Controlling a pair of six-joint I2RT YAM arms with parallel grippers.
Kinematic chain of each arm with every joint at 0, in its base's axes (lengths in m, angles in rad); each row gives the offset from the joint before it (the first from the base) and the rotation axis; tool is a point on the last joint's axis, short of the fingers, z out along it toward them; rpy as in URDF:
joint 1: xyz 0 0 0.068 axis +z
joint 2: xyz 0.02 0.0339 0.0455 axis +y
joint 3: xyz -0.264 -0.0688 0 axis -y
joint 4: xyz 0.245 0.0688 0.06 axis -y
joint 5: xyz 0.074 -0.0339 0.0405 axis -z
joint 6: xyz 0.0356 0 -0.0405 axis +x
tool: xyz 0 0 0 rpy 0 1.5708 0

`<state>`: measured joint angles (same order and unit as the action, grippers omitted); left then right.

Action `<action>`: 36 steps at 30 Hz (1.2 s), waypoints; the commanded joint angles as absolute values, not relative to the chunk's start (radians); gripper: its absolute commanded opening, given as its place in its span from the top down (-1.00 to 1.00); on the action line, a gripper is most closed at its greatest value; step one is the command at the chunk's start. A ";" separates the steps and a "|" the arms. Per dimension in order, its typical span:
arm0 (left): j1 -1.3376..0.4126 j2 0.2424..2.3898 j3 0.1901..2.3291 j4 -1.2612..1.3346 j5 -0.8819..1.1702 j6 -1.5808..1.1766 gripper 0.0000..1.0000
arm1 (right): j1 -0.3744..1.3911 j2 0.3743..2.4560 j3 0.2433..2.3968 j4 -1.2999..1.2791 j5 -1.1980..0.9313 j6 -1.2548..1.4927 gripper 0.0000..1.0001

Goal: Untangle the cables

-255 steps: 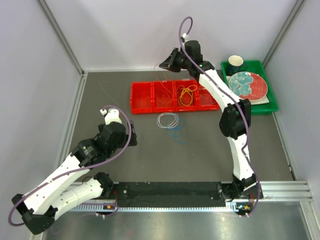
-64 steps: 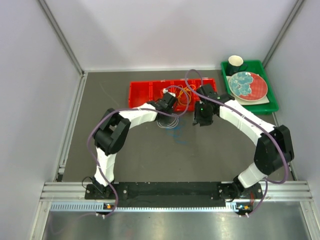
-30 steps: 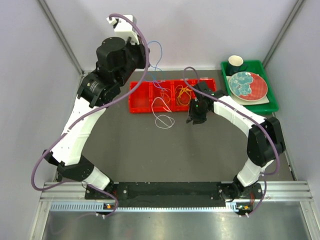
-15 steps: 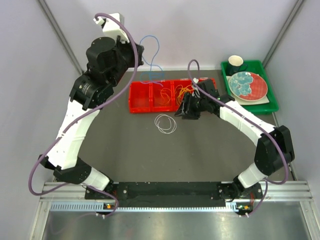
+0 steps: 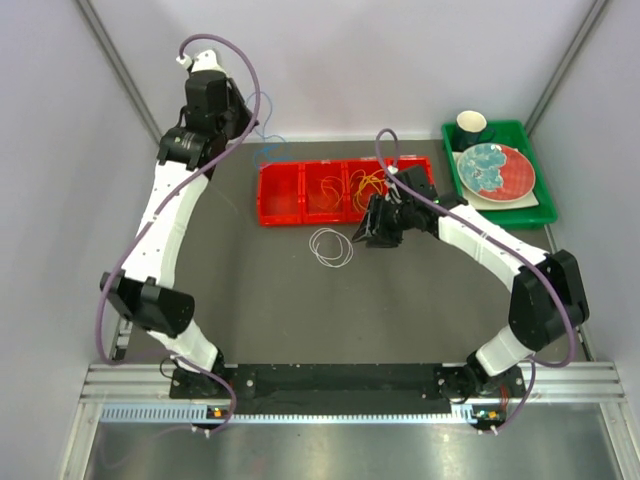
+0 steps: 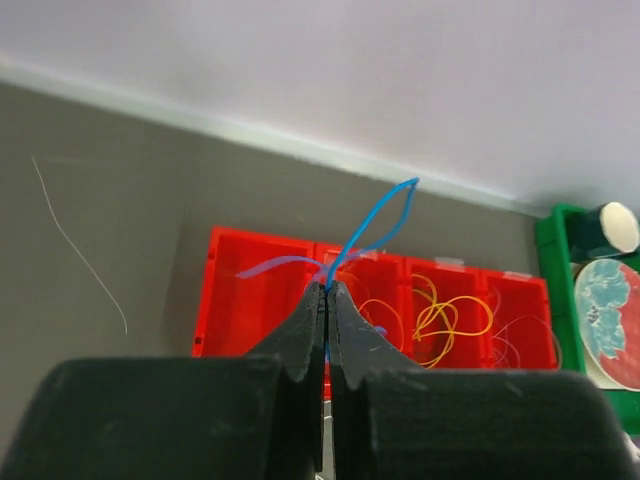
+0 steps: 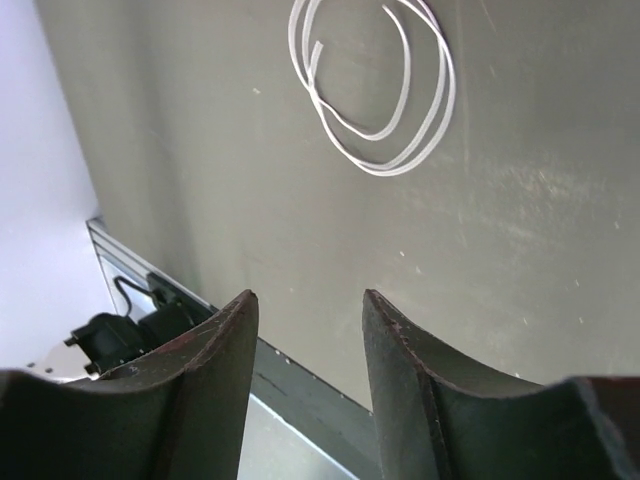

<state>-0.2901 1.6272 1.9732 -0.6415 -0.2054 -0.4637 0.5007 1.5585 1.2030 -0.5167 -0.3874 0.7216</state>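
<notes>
My left gripper (image 5: 243,124) is raised over the table's back left, shut on a thin blue cable (image 6: 375,220) that sticks out of its tip (image 6: 326,288) and trails below it (image 5: 262,152). A white cable (image 5: 350,250) lies coiled on the dark table in front of the red tray (image 5: 282,195). My right gripper (image 5: 366,232) hovers just right of that coil. In the right wrist view its jaws (image 7: 305,295) stand open and hold nothing, with the white coil (image 7: 385,170) ahead of them. An orange-yellow cable (image 5: 375,185) and a fine red one (image 5: 325,188) lie in tray compartments.
A green tray (image 5: 500,215) at the back right holds a patterned plate (image 5: 495,170) and a dark cup (image 5: 472,125). Grey walls close in the left, back and right. A hair-thin pale wire (image 6: 80,250) lies on the table left of the red tray.
The left arm has swung left and toward the back wall, carrying the blue cable clear of the white coil, which stays on the table. The right gripper has shifted slightly left.
</notes>
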 commanded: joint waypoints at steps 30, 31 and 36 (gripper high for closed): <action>-0.164 1.942 1.856 -0.538 0.015 -0.538 -0.10 | 0.495 1.588 1.275 -0.603 -0.374 0.669 0.12; -0.164 1.942 1.856 -0.541 0.012 -0.541 -0.35 | 0.494 1.588 1.275 -0.603 -0.376 0.667 0.12; -0.166 1.893 1.830 -0.537 0.021 -0.538 -0.98 | 0.495 1.586 1.270 -0.606 -0.374 0.655 0.12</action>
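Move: Ahead of the left hand, which already holds the blue cable high up, the empty leftmost compartment of the red bin lies about 7 cm farther out, 1 cm to the left and 37 cm below. The orange cable in the next compartment is also about 7 cm ahead but 12 cm to the right; the white cable on the table lies some 11 cm back and 13 cm right. From the right hand, the leftmost compartment is roughly 22 cm ahead, 23 cm left and 12 cm below. Sinking about 20 cm towards the leftmost compartment, the left hand carries the blue cable down and some 7 cm forward, fast at first and then easing off, while the wrist tips roughly 25 degrees further down. Once it has all but stopped above the compartment, the fingers open wide and let go of the cable. ##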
